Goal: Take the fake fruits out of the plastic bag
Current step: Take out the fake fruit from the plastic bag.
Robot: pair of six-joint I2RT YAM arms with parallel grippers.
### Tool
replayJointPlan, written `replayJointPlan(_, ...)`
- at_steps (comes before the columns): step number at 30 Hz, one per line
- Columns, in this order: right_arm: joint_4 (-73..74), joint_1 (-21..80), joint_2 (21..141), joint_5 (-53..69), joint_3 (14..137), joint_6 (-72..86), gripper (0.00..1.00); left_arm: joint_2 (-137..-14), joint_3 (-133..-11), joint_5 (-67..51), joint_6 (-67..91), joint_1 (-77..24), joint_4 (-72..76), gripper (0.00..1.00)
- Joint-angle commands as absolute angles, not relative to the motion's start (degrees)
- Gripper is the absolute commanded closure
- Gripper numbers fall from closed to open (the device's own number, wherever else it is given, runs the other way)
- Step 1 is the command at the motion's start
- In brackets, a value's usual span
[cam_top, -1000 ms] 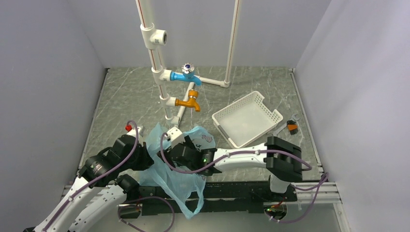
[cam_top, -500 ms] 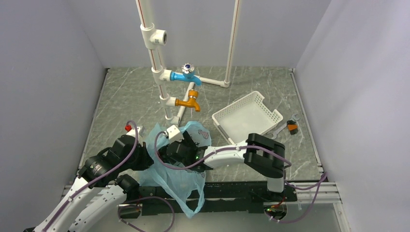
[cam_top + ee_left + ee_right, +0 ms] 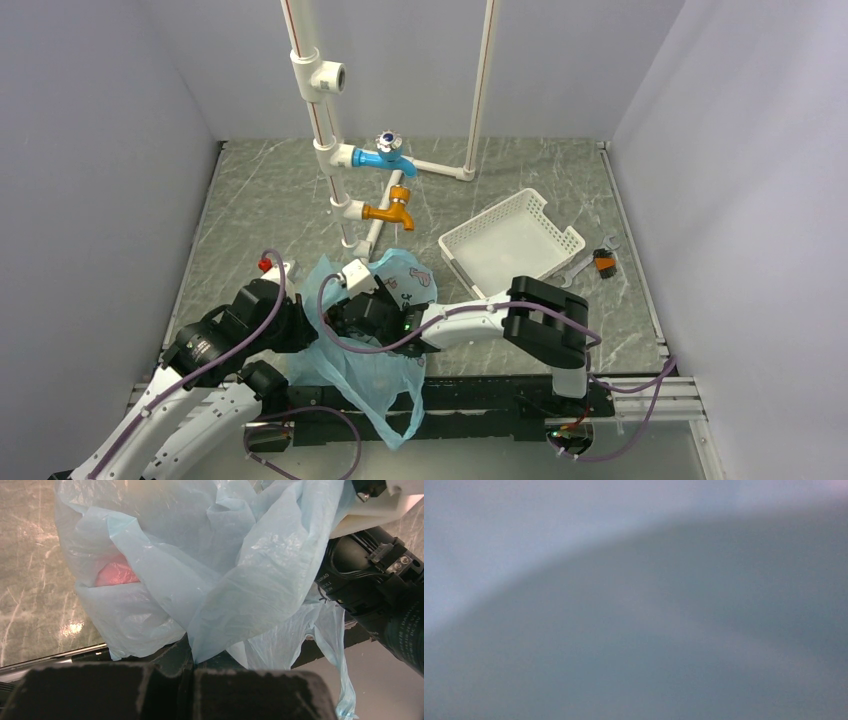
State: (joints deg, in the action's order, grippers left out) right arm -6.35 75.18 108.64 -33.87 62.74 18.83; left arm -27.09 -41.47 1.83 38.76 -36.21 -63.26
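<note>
The plastic bag (image 3: 372, 372), thin, light blue and crinkled, lies at the near edge between my two arms. My left gripper (image 3: 194, 661) is shut on a fold of its film near the mouth. A red-orange fruit (image 3: 116, 573) shows as a blur through the film in the left wrist view. Any other fake fruits are hidden. My right wrist (image 3: 392, 318) reaches into the bag's mouth from the right, and its fingers are buried in the film. The right wrist view is filled with blurred blue-grey film, so its jaws do not show.
A white slotted basket (image 3: 510, 245) stands to the right of the bag. Behind it rises a white pipe stand with a blue tap (image 3: 385, 155) and an orange tap (image 3: 388, 211). A small orange-black part (image 3: 604, 262) lies far right.
My right arm has pushed left, deeper into the bag's mouth, its elbow swinging left with it. The left arm and its grip have not moved.
</note>
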Motion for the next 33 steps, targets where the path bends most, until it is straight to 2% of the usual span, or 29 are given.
replayJointPlan(1, -7.67, 74.98, 104.09, -33.44, 62.51, 18.68, 0.64, -26.58, -41.78, 2.80, 39.57, -36.30, -62.84, 1.00)
replayJointPlan(8, -7.41, 74.97, 95.15, -29.59, 56.51, 19.87, 0.85, -26.19, -41.69, 2.87, 39.65, -36.25, -62.84, 1.00)
replayJointPlan(15, -8.21, 74.95, 83.59, -23.41, 49.22, 19.64, 1.00, -26.02, -41.82, 3.18, 39.99, -36.24, -63.11, 1.00)
replayJointPlan(25, -12.43, 75.04, 64.92, -9.91, 42.05, 15.55, 1.00, -26.29, -41.91, 3.50, 40.24, -36.23, -63.35, 1.00)
replayJointPlan(33, -13.36, 74.97, 51.13, -12.96, 37.87, 10.47, 1.00, -25.84, -41.91, 3.80, 40.55, -36.29, -63.45, 1.00)
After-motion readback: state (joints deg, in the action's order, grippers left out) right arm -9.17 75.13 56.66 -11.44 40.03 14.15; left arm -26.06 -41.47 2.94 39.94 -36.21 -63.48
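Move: The right hand, deep in the plastic bag, already grips the yellow fake fruit; the white basket it could go into lies roughly 33 cm to its right and 13 cm ahead. Dark fruits sit about 3 cm back and 3 cm left of the hand; the pipe stand's near elbow is some 9 cm straight ahead. For the left hand, still pinching the bag's rim, the yellow fruit is about 8 cm ahead, 8 cm right and 9 cm lower. The right hand lifts the gripped yellow fruit some 20 cm, drawing back and right, rolling left side up. ##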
